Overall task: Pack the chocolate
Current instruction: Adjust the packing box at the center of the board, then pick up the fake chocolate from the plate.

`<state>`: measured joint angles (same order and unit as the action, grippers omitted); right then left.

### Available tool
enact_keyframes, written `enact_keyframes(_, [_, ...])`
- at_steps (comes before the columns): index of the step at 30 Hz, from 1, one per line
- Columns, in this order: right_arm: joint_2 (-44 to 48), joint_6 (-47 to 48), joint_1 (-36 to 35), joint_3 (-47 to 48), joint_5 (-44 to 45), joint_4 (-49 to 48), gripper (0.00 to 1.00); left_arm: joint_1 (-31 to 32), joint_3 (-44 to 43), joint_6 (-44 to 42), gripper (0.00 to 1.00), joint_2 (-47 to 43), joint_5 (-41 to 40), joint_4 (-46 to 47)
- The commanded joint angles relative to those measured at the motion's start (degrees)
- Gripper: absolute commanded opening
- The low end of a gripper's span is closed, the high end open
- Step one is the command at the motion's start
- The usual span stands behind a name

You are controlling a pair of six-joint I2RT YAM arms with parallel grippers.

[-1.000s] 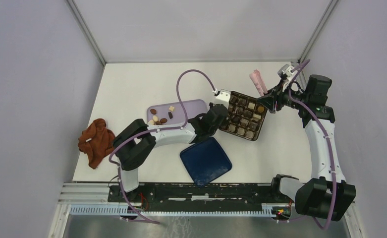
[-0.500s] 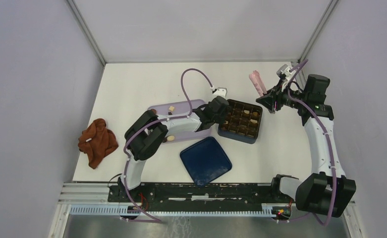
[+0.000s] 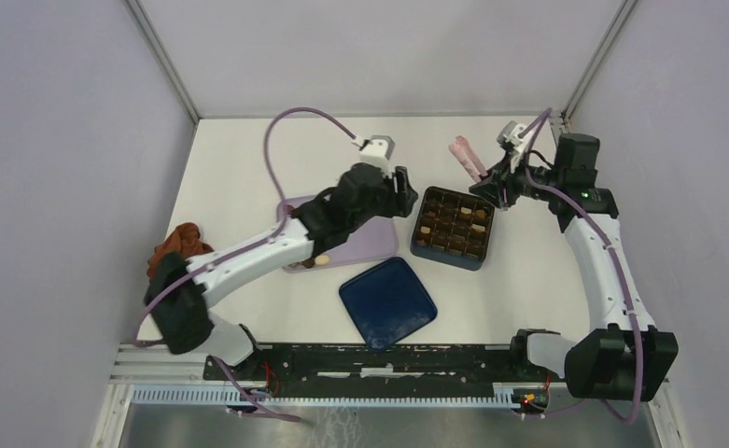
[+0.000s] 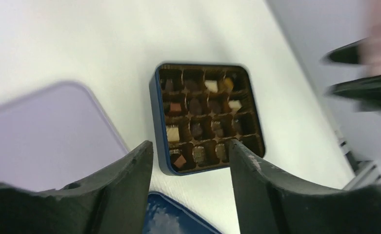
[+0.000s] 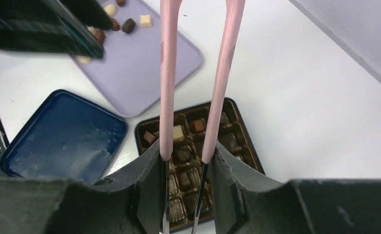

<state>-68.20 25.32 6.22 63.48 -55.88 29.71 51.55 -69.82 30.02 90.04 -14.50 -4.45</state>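
Note:
A dark blue box with a brown grid insert holds several pieces of chocolate, dark, mid brown and cream. More chocolate lies loose on the lavender tray; one cream piece shows beside the left arm. My left gripper hovers open and empty by the box's left far corner. In the left wrist view the left gripper frames the box's near edge. My right gripper is shut on the pink tongs, above the box's right far corner; the tongs point left.
The box's blue lid lies upside down in front of the box. A reddish-brown cloth sits at the left table edge, partly behind the left arm. The left arm lies across the tray and hides most of it.
My left gripper has opened and pulled back up and left from the box's edge. The box still sits askew on the table. My right gripper and the tongs have shifted slightly left.

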Motion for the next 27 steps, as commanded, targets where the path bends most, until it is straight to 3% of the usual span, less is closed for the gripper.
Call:
enact_keyframes(1, [-1.6,3.7,-11.3,4.1,8.7,1.2,0.40,-4.6,2.5,-8.2,0.67,-15.2,1.1,-8.9])
enact_keyframes(4, [-5.3,4.8,-21.0,6.1,16.2,2.0,0.41,-8.7,3.3,-14.0,0.70,-25.0,-1.1,-15.5])
enact_keyframes(7, [-11.1,8.2,-31.7,9.9,25.1,5.7,0.40,-9.5,6.7,-18.9,0.71,-34.6,-10.8,-19.0])
enact_keyframes(12, [-21.7,12.5,-45.9,15.7,36.6,10.9,0.40,-9.5,20.8,-20.3,0.80,-51.4,-22.1,-15.4])
enact_keyframes(18, [-34.3,14.9,-53.6,24.9,44.0,15.8,0.41,-9.6,24.0,-22.6,0.97,-61.8,-31.1,-15.5])
enact_keyframes(20, [-37.7,14.7,-54.8,27.8,46.0,16.8,0.41,-9.6,24.3,-22.7,0.99,-63.1,-34.9,-16.1])
enact_keyframes(27, [-47.0,11.7,-56.1,35.0,47.7,19.2,0.42,-10.3,25.1,-22.5,0.99,-65.3,-35.0,-16.4])
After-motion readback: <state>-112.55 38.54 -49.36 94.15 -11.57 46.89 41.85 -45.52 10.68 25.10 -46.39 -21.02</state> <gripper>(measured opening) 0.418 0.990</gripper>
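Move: About 32 cm to the left of the right hand, some 3 cm back and 24 cm below, lies the middle of the lilac tray. The packing box stands 7 cm left of that hand, 2 cm back and 22 cm down; the navy tray is 21 cm left and 18 cm back. For the empty left hand, the lilac tray is 13 cm left and about level, some 19 cm down; the packing box is 12 cm right, 17 cm below. Sweeping left about 25 cm from above the packing box and sinking some 17 cm, the right hand carries the pink tongs over the lilac tray, tipping them steeply downwards, its grip unchanged. The left hand clears the way: it rises and swings some 33 cm left, then draws back about 10 cm, turning counter-clockwise, tilting up and opening fully. ##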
